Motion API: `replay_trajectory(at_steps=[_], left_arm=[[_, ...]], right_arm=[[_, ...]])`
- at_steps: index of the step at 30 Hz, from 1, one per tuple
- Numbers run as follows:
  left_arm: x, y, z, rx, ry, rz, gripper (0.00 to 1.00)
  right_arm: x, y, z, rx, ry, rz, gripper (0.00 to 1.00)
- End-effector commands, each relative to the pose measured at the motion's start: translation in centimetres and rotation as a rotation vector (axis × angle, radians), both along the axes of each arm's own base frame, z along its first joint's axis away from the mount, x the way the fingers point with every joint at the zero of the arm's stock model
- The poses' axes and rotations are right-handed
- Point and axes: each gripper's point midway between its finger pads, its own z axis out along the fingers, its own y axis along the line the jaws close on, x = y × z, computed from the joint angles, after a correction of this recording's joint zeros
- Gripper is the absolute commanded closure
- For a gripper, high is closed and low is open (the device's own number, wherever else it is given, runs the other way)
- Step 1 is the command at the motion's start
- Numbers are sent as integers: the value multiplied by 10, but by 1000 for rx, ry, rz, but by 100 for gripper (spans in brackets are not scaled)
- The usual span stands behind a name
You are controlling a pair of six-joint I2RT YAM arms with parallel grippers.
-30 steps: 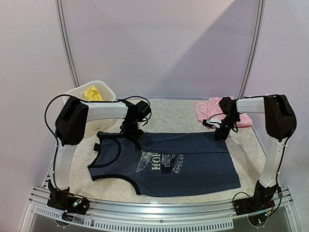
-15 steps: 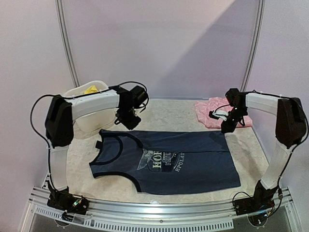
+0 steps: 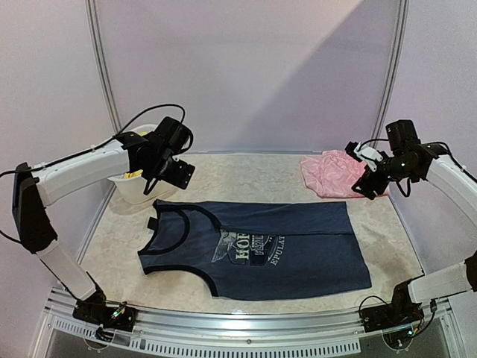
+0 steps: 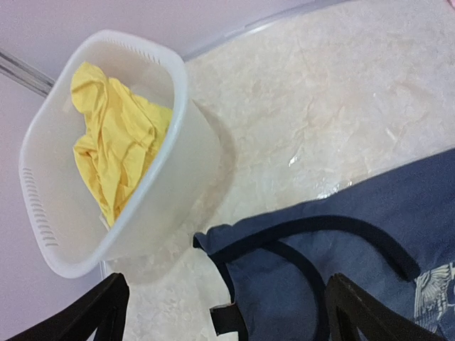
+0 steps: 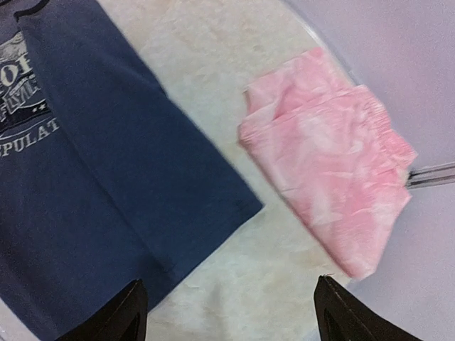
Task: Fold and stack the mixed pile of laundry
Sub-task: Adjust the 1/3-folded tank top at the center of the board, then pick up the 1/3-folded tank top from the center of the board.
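The navy sleeveless top (image 3: 257, 250) with pale horse print lies on the table with its far side folded over toward the middle, neck to the left. The pink ruffled piece (image 3: 332, 173) lies folded at the back right. The yellow piece (image 4: 114, 145) sits crumpled in the white tub (image 4: 178, 106). My left gripper (image 3: 176, 174) hangs open above the top's far left corner, beside the tub, holding nothing. My right gripper (image 3: 370, 186) hangs open above the bare table between the top's far right corner (image 5: 242, 206) and the pink piece (image 5: 334, 156), also empty.
The white tub (image 3: 138, 192) stands at the back left, partly behind my left arm. A small black tag (image 4: 226, 321) lies at the top's neck edge. A metal rail runs along the table's near edge (image 3: 246, 328), and pale walls close in the back and sides.
Both grippers have opened and let go of the top's far edge. Both arms have risen and swung outward, the left toward the tub, the right toward the pink piece. The top lies flatter.
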Motion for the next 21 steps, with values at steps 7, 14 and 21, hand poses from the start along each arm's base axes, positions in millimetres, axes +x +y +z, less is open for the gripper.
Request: replay_trajectory(at_steps=[7, 14, 21], left_arm=[[-67, -68, -23, -71, 49, -331, 10], [-121, -114, -59, 123, 184, -602, 22], [-154, -121, -87, 232, 269, -692, 26]], right_arm=[[-162, -7, -103, -210, 344, 550, 40], [-233, -33, -153, -393, 432, 742, 52], [-234, -30, -176, -426, 411, 805, 58]])
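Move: The tank top's near underarm corner, where the armhole band meets the near edge, is about 26 cm back and 14 cm to the right of the left hand, 20 cm below it; the chest print is some 10 cm back and 24 cm right, the basket about 12 cm ahead and 18 cm left. Its near hem corner lies roughly 21 cm back, 1 cm right and 21 cm below the right hand; the far hem corner is 8 cm ahead, 1 cm right, and the pink cloth 20 cm ahead, 4 cm right. The tank top's near hem corner draws the right hand, which sweeps about 23 cm back and 16 cm down to hover close to it, turning some 40 degrees counter-clockwise, tipping down and closing its fingers to about half. Towards the near underarm corner, the left hand sinks, then swings back and right over the chest, about 14 and 12 cm, turning clockwise while its fingers narrow slightly. ##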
